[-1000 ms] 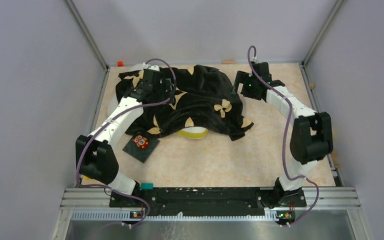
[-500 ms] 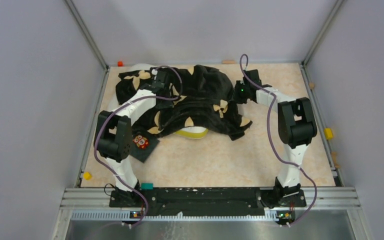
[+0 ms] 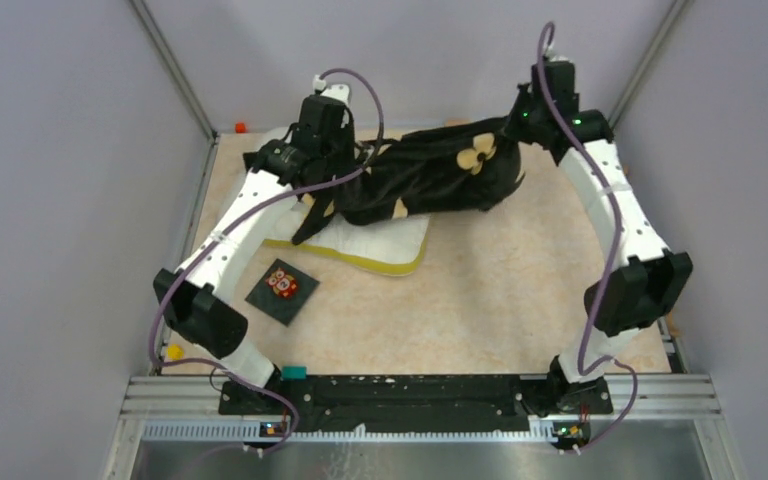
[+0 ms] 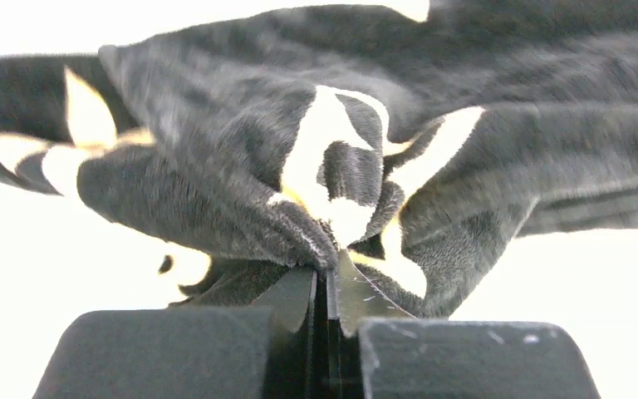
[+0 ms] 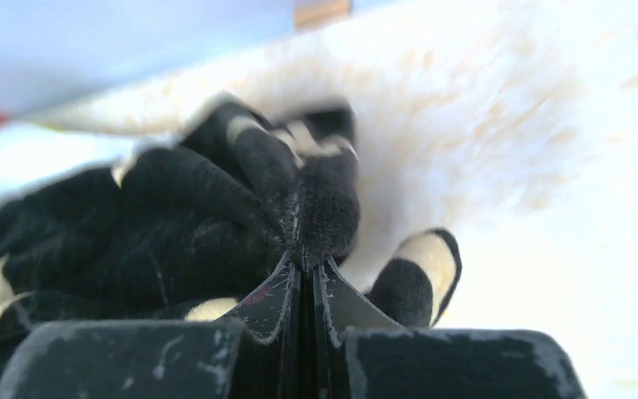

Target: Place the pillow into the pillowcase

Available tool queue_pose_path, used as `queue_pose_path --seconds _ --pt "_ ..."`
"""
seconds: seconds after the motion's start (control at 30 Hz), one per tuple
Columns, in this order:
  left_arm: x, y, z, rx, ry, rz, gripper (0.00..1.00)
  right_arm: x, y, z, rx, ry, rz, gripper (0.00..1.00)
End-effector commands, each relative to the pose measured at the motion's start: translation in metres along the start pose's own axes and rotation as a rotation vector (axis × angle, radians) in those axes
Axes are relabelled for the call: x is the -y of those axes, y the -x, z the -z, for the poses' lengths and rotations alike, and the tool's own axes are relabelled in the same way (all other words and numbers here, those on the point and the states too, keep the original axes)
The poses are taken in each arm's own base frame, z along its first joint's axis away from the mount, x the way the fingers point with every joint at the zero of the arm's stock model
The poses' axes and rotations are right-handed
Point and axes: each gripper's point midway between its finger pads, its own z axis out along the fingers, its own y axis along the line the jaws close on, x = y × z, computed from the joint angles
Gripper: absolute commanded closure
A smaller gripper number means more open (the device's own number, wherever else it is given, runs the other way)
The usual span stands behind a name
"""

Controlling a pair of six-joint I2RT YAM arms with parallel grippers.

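The black pillowcase (image 3: 430, 175) with cream flower motifs hangs stretched between both grippers above the back of the table. My left gripper (image 3: 355, 165) is shut on its left end; the wrist view shows a fold of pillowcase (image 4: 241, 174) pinched at the left gripper (image 4: 329, 268). My right gripper (image 3: 513, 128) is shut on the right end, where velvety pillowcase (image 5: 174, 216) is clamped at the right gripper (image 5: 306, 268). The white quilted pillow (image 3: 380, 240) with a yellow edge lies flat on the table below, partly covered by the hanging cloth.
A small dark owl-picture card (image 3: 282, 287) lies near the left arm. A red block (image 3: 240, 127) and a tan block (image 3: 455, 122) sit at the back edge, a yellow block (image 3: 173, 352) at the left edge, a teal block (image 3: 293, 372) by the left base.
Both grippers closed on the pillowcase and lifted it up and back, stretching it between them. The pillow, earlier almost covered, now lies largely exposed.
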Motion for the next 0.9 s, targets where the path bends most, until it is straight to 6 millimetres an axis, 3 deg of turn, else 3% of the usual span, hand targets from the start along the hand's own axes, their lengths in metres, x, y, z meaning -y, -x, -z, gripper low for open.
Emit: queue_pose_path --seconds 0.0,0.13,0.23,0.33,0.43,0.47,0.53,0.57,0.6,0.63,0.77,0.87 --pt "0.055 0.036 0.082 0.131 -0.179 -0.086 1.00 0.041 0.070 0.110 0.215 -0.223 0.041 1.00" --pt "0.108 0.031 0.118 0.150 -0.337 -0.121 1.00 0.069 0.093 0.164 0.300 -0.362 0.048 1.00" --pt "0.160 0.009 0.136 0.121 -0.458 -0.176 1.00 0.107 0.099 0.193 0.320 -0.508 0.026 1.00" --pt "0.214 -0.030 0.142 0.052 -0.575 -0.233 1.00 0.152 0.092 0.200 0.298 -0.599 -0.031 1.00" --pt "0.260 -0.089 0.134 -0.083 -0.697 -0.266 1.00 0.182 0.068 0.188 0.219 -0.672 -0.044 1.00" --pt "0.273 -0.111 0.132 -0.135 -0.739 -0.277 0.99 0.187 0.057 0.182 0.189 -0.686 -0.038 0.89" --pt "0.278 -0.142 0.117 -0.205 -0.737 -0.271 0.79 0.191 0.036 0.170 0.145 -0.677 -0.031 0.53" --pt "0.275 -0.152 0.108 -0.226 -0.710 -0.269 0.71 0.190 0.028 0.166 0.134 -0.654 -0.029 0.40" --pt "0.269 -0.155 0.099 -0.229 -0.670 -0.265 0.63 0.188 0.021 0.162 0.124 -0.623 -0.027 0.34" --pt "0.262 -0.156 0.094 -0.228 -0.631 -0.253 0.48 0.184 0.016 0.161 0.120 -0.591 -0.026 0.31" --pt "0.233 -0.122 0.083 -0.122 -0.510 -0.213 0.11 0.167 0.001 0.155 0.102 -0.472 -0.005 0.23" --pt "0.197 -0.079 0.071 -0.027 -0.413 -0.140 0.02 0.126 -0.014 0.134 0.073 -0.304 0.061 0.21"
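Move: Back and to the right lies the bare near-right table where the held pillowcase is going, its middle some 22 cm back, 36 cm right and 24 cm below the left hand. That same spot is about 27 cm back, 4 cm left and 25 cm below the right hand. The pillow's middle lies about 5 cm ahead of the left hand, 7 cm left and 22 cm below; the owl mat is roughly 20 cm back, 13 cm left and 25 cm below. Swinging the still-pinched pillowcase off to the right and back in a fast arc, both hands rise 10 to 15 cm, then sink, the left ending some 7 cm below its start. They travel about 20 cm right and 15 to 18 cm back, wrists turning clockwise, and open wide on the way down, letting go of the cloth. ##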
